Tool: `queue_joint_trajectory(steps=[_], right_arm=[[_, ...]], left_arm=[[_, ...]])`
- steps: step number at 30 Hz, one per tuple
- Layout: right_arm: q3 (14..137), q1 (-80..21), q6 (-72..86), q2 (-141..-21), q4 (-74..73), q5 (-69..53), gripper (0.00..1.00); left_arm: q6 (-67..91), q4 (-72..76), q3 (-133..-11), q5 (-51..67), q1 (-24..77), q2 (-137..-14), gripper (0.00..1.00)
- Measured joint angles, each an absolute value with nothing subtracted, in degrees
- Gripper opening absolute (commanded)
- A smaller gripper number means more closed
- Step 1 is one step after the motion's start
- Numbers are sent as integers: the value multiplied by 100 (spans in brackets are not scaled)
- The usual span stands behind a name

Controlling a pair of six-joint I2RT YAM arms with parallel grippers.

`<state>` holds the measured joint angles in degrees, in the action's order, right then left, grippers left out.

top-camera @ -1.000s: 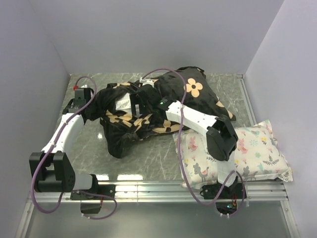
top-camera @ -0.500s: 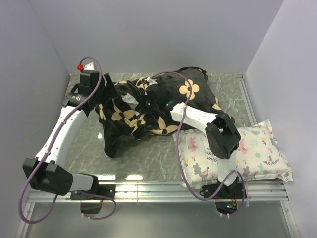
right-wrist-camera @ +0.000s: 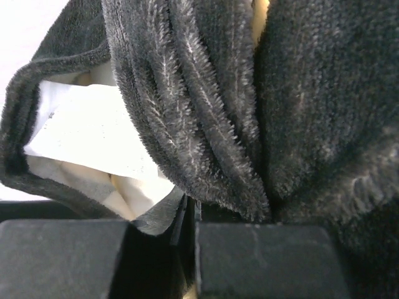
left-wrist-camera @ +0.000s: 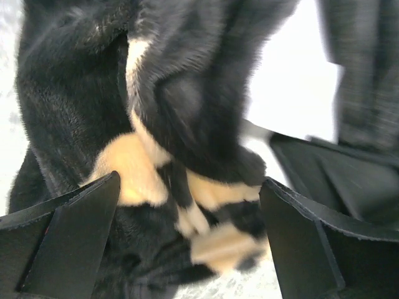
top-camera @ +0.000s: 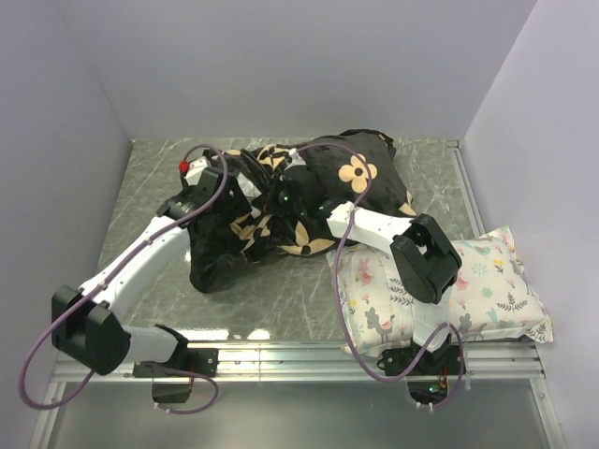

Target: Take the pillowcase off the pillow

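The black plush pillowcase [top-camera: 323, 192] with tan flowers lies bunched in the middle of the table. It hides nearly all of the pillow; a white patch [right-wrist-camera: 81, 134] shows inside a fold, and I cannot tell whether that is the pillow. My left gripper [top-camera: 227, 190] is at the heap's left side. In the left wrist view the left gripper [left-wrist-camera: 187, 249] stands open, with black and tan pillowcase [left-wrist-camera: 187, 143] lying between its fingers. My right gripper [top-camera: 284, 199] sits on the heap's middle. In the right wrist view the right gripper [right-wrist-camera: 193, 246] is shut, pinching a dark hem of the pillowcase [right-wrist-camera: 218, 124].
A smaller white pillow with pastel floral print [top-camera: 482, 285] lies at the front right, partly under the right arm. Walls close in the left, back and right. A metal rail [top-camera: 281, 354] runs along the front edge. Purple cables loop over both arms.
The left gripper let go of the fabric, opened, and swung right from the back-left corner onto the heap. The right gripper shut on the pillowcase. The fabric bunched closer together.
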<state>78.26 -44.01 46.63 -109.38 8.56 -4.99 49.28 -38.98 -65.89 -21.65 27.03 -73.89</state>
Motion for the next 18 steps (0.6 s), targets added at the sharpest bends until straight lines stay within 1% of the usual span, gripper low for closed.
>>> queue_joint_trajectory(steps=[2, 4, 5, 7, 8, 9, 10, 11, 12, 14, 18], right_arm=[[7787, -4412, 4672, -10884, 851, -438, 0], [7771, -4412, 4661, -10844, 836, -379, 0], [7767, -4416, 4654, -10838, 827, -349, 0], [7767, -4436, 4635, -10829, 803, -252, 0], [7767, -4438, 4619, -10825, 792, -211, 0], [7767, -4436, 4600, -10814, 781, -172, 0], [7767, -4427, 4589, -10805, 755, -132, 0], [7769, -4418, 4576, -10792, 720, -108, 0], [7771, -4403, 4565, -10774, 672, -97, 0], [7806, -4348, 4554, -10739, 532, -115, 0], [8058, -4134, 4565, -10724, 154, -250, 0]], left_arm=[[5098, -3881, -6504, -2222, 2705, -7594, 99], [5210, -3833, -6455, -2246, 2705, -7728, 94], [5242, -3787, -6420, -2257, 2705, -7747, 80], [5312, -3769, -6386, -2294, 2705, -7745, 63], [5312, -3758, -6386, -2309, 2703, -7745, 40], [5345, -3754, -6386, -2329, 2705, -7747, 30], [5319, -3760, -6379, -2349, 2705, -7745, 23], [5310, -3747, -6353, -2359, 2705, -7734, 12], [5321, -3732, -6309, -2359, 2700, -7717, 8], [5297, -3667, -6178, -2335, 2661, -7647, 2], [5308, -3450, -5813, -2067, 2386, -7317, 1]])
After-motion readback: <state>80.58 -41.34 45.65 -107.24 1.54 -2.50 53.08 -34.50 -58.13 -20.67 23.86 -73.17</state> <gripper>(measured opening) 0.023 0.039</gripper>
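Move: The loose rim of the pillowcase hangs between the left hand's open fingers, its middle about 4 cm below and 1 cm ahead. From that hand, the bared white inner pillow lies some 5 cm to the right, 4 cm ahead and 4 cm lower; the case's drooping corner is roughly 12 cm back, 4 cm left and 9 cm down. For the right hand, already pinching another fold, the rim is about 10 cm left, 2 cm back and 3 cm lower. The left hand sinks about 3 cm onto the loose rim of the pillowcase and shuts its wide-open fingers, pinching the cloth, then eases about 1.5 cm to the left, away from the right hand, tips still pointing forward and down. The right hand keeps its shut grip on its fold nearly still at first, and as the left fingers close it draws away to the right and somewhat forward, about 3 cm in all, so that the two hands begin to spread the mouth of the case over the inner pillow. ##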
